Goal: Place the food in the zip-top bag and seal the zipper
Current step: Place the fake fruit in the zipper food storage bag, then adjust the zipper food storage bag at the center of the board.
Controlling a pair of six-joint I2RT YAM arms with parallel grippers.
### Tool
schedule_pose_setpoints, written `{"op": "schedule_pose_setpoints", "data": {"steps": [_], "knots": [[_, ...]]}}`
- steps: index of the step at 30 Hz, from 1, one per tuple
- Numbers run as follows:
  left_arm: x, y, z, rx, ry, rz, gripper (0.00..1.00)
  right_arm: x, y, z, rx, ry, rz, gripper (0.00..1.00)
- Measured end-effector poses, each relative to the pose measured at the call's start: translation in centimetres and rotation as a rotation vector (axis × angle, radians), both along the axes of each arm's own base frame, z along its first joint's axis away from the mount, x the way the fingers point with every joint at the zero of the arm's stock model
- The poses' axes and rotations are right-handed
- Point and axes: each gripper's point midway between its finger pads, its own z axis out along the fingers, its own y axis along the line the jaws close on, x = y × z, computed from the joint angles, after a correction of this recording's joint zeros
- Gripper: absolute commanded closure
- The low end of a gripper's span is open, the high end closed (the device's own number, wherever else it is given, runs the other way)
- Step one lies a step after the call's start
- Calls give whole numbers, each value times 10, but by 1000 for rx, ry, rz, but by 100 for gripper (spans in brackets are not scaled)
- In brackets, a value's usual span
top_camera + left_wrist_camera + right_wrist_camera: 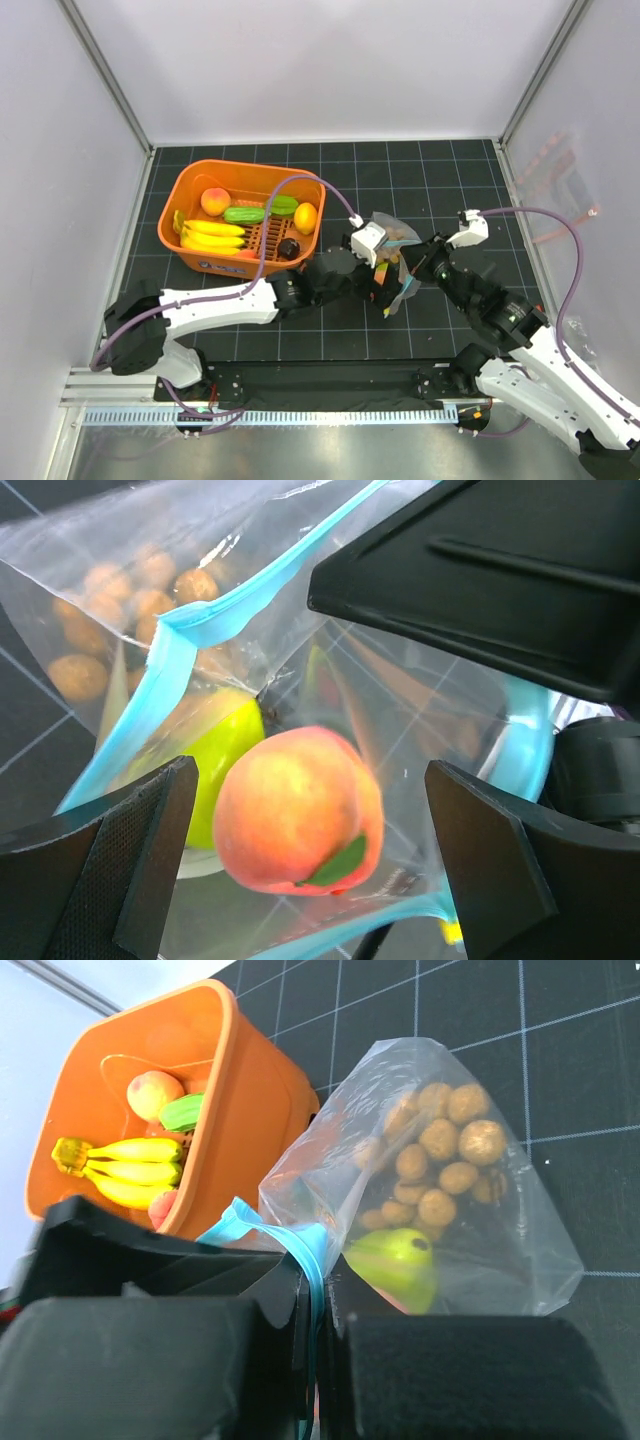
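The clear zip-top bag (396, 238) is held up at mid table, mouth toward the arms. My right gripper (318, 1282) is shut on its teal zipper strip (312, 1250), holding one lip. Inside are a cluster of brown balls (440, 1150) and a green piece (395, 1260). My left gripper (310, 780) is open at the bag mouth. An orange-pink peach (300, 812) sits loose between its fingers (110, 870), touching neither, inside the bag. The upper lip (190, 630) is folded back.
An orange slotted basket (182, 190) stands at back left. It holds a peach (215, 201), bananas (212, 237), green pieces (245, 214), a lemon (305, 217) and a dark piece (288, 247). White walls enclose the black gridded mat.
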Motion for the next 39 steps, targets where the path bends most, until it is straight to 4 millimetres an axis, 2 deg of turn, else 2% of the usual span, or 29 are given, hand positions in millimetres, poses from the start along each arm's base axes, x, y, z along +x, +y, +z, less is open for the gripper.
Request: {"op": "schedule_pose_setpoints", "data": {"steps": [14, 18, 22, 24, 27, 28, 29, 30, 31, 32, 34, 39], "knots": [[-11, 42, 34, 5, -17, 41, 2, 4, -8, -6, -33, 3, -44, 99], [-4, 54, 22, 91, -37, 113, 6, 5, -9, -6, -43, 0, -45, 99], [11, 53, 2, 204, -62, 172, 9, 5, -9, -6, -46, -1, -43, 99], [22, 50, -8, 261, -80, 213, 17, 5, -8, -6, -46, -1, -41, 99], [35, 47, -20, 328, -105, 263, 42, 4, -8, -7, -49, 0, -37, 99], [39, 46, -22, 349, -114, 276, 62, 5, -7, -8, -53, 3, -36, 99], [42, 45, -23, 362, -121, 290, 72, 5, -7, -8, -57, 3, -35, 98], [46, 43, -22, 376, -132, 300, 80, 5, -7, -10, -65, 7, -32, 90], [49, 41, -20, 388, -143, 310, 93, 6, -7, -12, -78, 12, -31, 85], [53, 40, -16, 398, -154, 322, 96, 7, -7, -14, -87, 15, -30, 80], [57, 40, -6, 408, -175, 340, 100, 8, -7, -19, -116, 31, -29, 49], [65, 45, 27, 375, -209, 393, 100, 11, -5, -34, -211, 78, -3, 42]]}}
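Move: The left hand, open and empty, hovers at the bag mouth. The left stretch of the blue zipper rim lies about 6 cm ahead of it, 3 cm left and 2 cm below. The peach sits some 2 cm ahead, 3 cm right and 3 cm lower, and the pear about 5 cm ahead, 2 cm right and 4 cm lower. From the right hand, which still pinches the rim, that left stretch is roughly 3 cm ahead, 5 cm left and 3 cm lower. Left and up by about 5 cm, the left hand backs away from the peach, then swings forward some 7 cm with a dip, turning counter-clockwise as its left side rises. It shuts on the left stretch of the zipper rim and rises again, keeping the pinch. The right hand stays nearly put, then late on opens about halfway and sinks about 3 cm. ##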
